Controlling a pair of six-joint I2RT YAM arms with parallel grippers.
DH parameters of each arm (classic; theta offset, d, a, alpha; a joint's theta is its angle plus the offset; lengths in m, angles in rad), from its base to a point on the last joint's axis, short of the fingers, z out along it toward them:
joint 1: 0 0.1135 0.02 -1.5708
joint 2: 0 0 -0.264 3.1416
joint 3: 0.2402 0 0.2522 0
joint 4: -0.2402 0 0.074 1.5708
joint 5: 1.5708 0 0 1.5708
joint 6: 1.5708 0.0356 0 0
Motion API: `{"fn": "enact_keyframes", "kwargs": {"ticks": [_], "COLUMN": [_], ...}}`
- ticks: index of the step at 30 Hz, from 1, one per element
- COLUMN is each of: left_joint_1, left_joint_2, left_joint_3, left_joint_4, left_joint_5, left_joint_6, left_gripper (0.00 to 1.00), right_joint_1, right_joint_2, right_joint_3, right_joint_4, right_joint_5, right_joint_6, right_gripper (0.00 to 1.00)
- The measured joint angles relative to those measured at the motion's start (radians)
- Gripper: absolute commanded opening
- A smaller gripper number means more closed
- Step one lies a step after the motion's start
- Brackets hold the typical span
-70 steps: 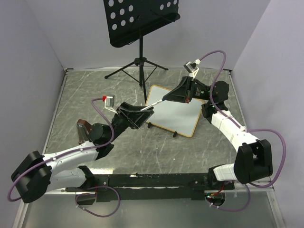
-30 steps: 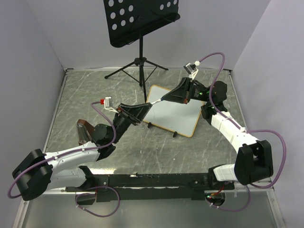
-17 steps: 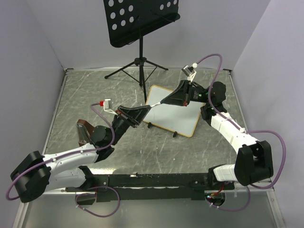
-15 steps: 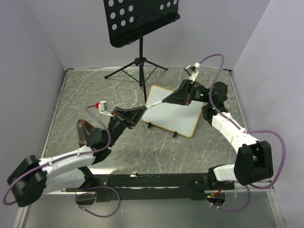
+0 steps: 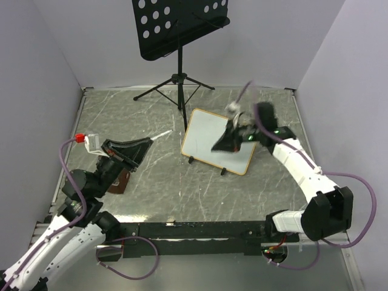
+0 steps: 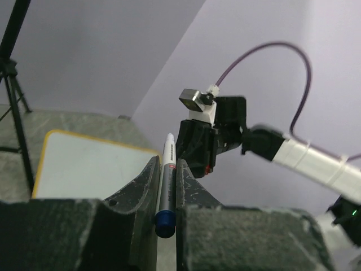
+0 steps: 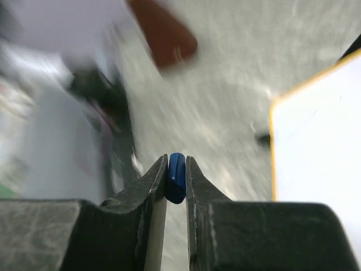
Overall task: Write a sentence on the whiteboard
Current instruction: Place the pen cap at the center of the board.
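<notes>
The whiteboard [image 5: 209,134], white with a thin wood frame, stands right of centre on the table, and no sentence shows on it. It also shows in the left wrist view [image 6: 84,169] and the right wrist view [image 7: 321,141]. My left gripper [image 5: 144,143] is shut on a white marker [image 6: 167,169] with a blue rear end, and the marker tip [image 5: 163,134] points at the board from well to its left. My right gripper [image 5: 219,147], blurred, is over the board's lower part and is shut on a small blue cap [image 7: 176,179].
A black perforated music stand [image 5: 180,24] rises at the back, with its tripod legs [image 5: 176,85] on the table behind the board. A brown block [image 5: 119,179] lies on the table under my left arm. Walls close in on the left, back and right.
My left arm has pulled back to the left with the marker, away from the board. My right arm has swung down over the board with the blue cap. Marker and cap have come apart.
</notes>
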Motion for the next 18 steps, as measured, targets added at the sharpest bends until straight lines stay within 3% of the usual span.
{"fn": "enact_keyframes", "kwargs": {"ticks": [3, 5, 9, 12, 13, 16, 18], "left_joint_1": [0.003, 0.003, 0.003, 0.003, 0.003, 0.003, 0.003], "left_joint_2": [-0.017, -0.019, -0.014, -0.014, -0.015, -0.019, -0.019], "left_joint_3": [0.066, 0.071, 0.066, 0.041, 0.03, -0.019, -0.052], "left_joint_4": [-0.199, -0.281, -0.394, -0.395, -0.394, -0.392, -0.396], "left_joint_5": [0.061, 0.089, 0.131, 0.154, 0.158, 0.163, 0.162], "left_joint_6": [0.087, 0.114, 0.131, 0.117, 0.108, 0.079, 0.058], "left_gripper": [0.01, 0.01, 0.01, 0.01, 0.01, 0.01, 0.01], "right_joint_1": [0.14, 0.216, 0.293, 0.311, 0.313, 0.316, 0.316], "right_joint_2": [-0.01, -0.007, 0.029, 0.03, 0.03, 0.031, 0.031], "right_joint_3": [-0.081, -0.182, -0.271, -0.275, -0.275, -0.283, -0.286], "right_joint_4": [-0.231, -0.335, -0.441, -0.439, -0.434, -0.423, -0.422], "right_joint_5": [0.192, 0.333, 0.526, 0.617, 0.638, 0.682, 0.702], "right_joint_6": [-0.301, -0.414, -0.505, -0.543, -0.552, -0.571, -0.578], "right_gripper": [0.01, 0.01, 0.06, 0.3, 0.46, 0.67, 0.71]}}
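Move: My right hand, holding the pen cap, is bound for bare table in front of the whiteboard: about 9 cm back, 6 cm right and 25 cm below. The board's middle lies some 11 cm ahead and 3 cm right, its right black clip 2 cm back and 4 cm right, both on the table. From my left hand, gripping the pen, that spot is about 5 cm back, 28 cm right; the board's middle is 16 cm ahead, 25 cm right, both some 38 cm down. I swing my right hand quickly down about 20 cm, also back and a little to the right, turning the fingers from pointing left to steeply down, some 50 degrees. Once it has nearly stopped low over the table, just short of the right clip, I spread the fingers and let go of the cap. Meanwhile my left hand keeps its grip on the pen and sinks about 12 cm, tipping downward as it rolls. ##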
